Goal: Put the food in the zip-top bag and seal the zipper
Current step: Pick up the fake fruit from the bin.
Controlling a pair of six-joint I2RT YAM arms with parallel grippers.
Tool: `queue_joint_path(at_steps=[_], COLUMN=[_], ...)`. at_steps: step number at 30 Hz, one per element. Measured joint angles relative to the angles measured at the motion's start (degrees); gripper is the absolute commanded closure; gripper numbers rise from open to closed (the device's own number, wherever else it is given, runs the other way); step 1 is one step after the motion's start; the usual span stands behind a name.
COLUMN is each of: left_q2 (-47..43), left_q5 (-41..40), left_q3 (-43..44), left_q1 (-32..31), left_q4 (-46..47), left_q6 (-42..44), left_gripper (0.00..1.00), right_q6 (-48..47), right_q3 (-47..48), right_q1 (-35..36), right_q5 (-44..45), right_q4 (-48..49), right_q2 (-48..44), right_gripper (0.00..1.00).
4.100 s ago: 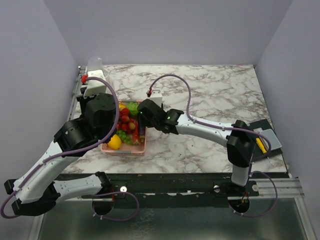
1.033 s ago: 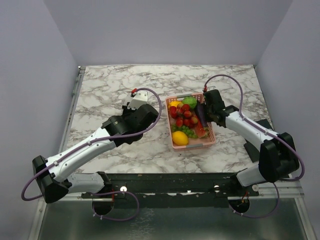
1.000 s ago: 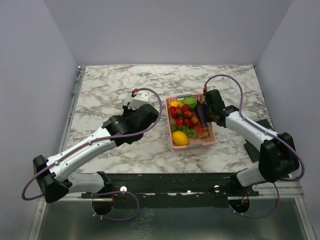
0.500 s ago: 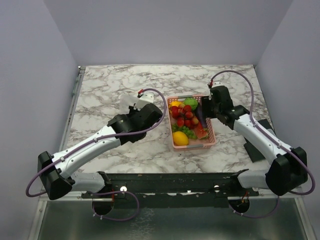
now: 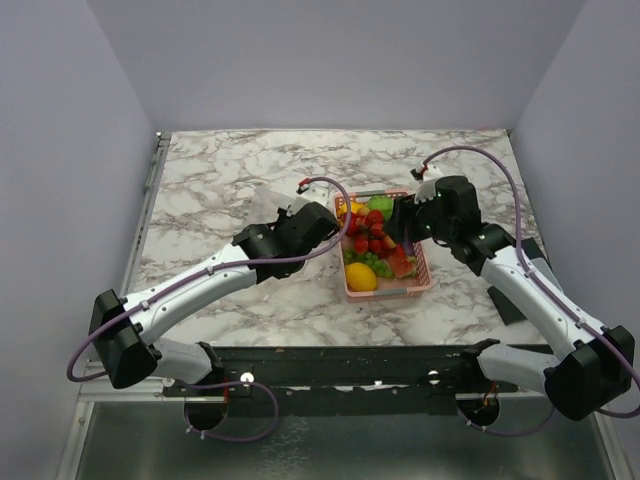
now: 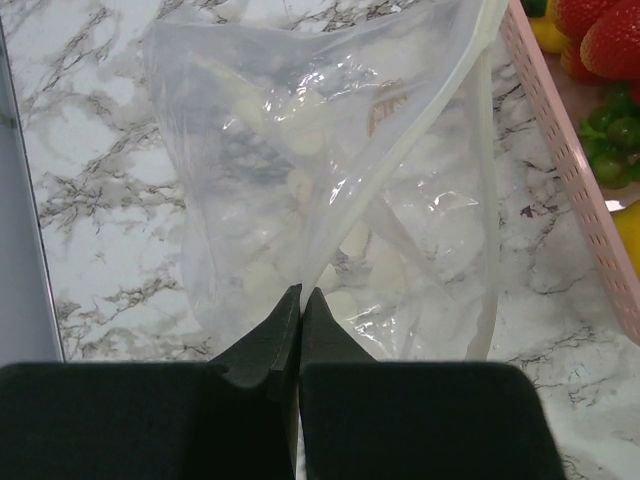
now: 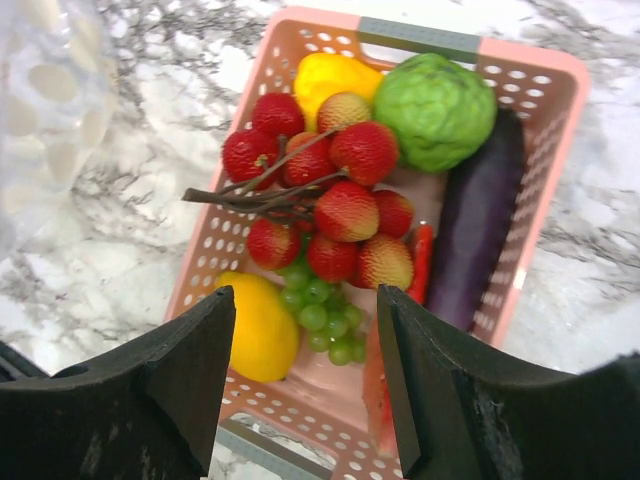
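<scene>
The clear zip-top bag [image 6: 300,150] hangs crumpled over the marble, its whitish zipper [image 6: 420,130] running slantwise. My left gripper [image 6: 300,295] is shut on the bag's near edge, just left of the pink basket [image 6: 570,170]. The food lies in the basket [image 7: 540,200]: a red berry cluster [image 7: 330,190], a lemon [image 7: 260,325], a round green cabbage [image 7: 435,105] and a dark eggplant [image 7: 475,220]. My right gripper [image 7: 305,295] hovers open above the basket with nothing between its fingers. From above, the left gripper [image 5: 335,222] and the right gripper [image 5: 398,222] flank the basket [image 5: 385,290].
The basket also holds green grapes [image 7: 320,310], a red chili [image 7: 420,260], a watermelon slice [image 7: 375,395] and a yellow fruit [image 7: 330,75]. A dark flat object [image 5: 503,303] lies at the table's right edge. Grey walls enclose three sides of the table.
My right gripper has let go of the basket's right rim, opened and risen above the basket. The left arm has carried the bag rightward to the basket's left side.
</scene>
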Motion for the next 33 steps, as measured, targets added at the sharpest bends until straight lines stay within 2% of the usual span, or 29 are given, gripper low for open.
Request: queue_joint_path(at_steps=[7,13,20,28,33], left_q2=[2.8,5.5,5.4,1.6,1.5], left_q5=[2.1,3.2,3.1,2.0,2.0], left_q3=[0.9,2.1,1.9,-2.4,-4.7], left_q1=[0.0,0.0,0.0,0.2,0.7], left_q4=[2.3,3.8,6.4,10.2,11.5], left_q6=[3.4,5.8,7.7,8.5,8.5], left_gripper=[1.0,1.0,1.0,1.0,1.0], right_q6=[-0.5,-2.8,-6.7,-9.7,-10.9], right_q3=[-1.1,-1.1,-1.1,-1.1,-1.1], right_q1=[2.7,7.8,13.7,15.1,15.7], right_q5=[-4.8,-4.3,3.0,12.9,16.0], right_q4=[3.6,6.5,8.9,13.0,15.4], right_q2=[0.5,3.5,7.6,10.2,11.4], right_gripper=[0.36,0.36,0.36,0.39,0.41])
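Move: The red fruit bunch lies about 8 cm ahead of my open right hand, 5 cm to its left and 13 cm below. From that bunch, the cabbage is some 6 cm farther out and 2 cm to the right, the eggplant 2 cm farther out and 8 cm right, and the lemon 10 cm nearer me and 1 cm left. From my left hand, still pinching the bag, the bunch is roughly 12 cm ahead, 15 cm right and 14 cm below. I swing my open right hand about 7 cm left across the bin towards the red fruit bunch, easing back slightly at first, then reaching some 4 cm forward while sinking 3 cm. Its wrist swivels counter-clockwise and partly back, its left side dipping as the fingertips level out a little. My left hand keeps the bag pinched, shifting 3 cm right, then partly back, and settling slightly forward and lower. ##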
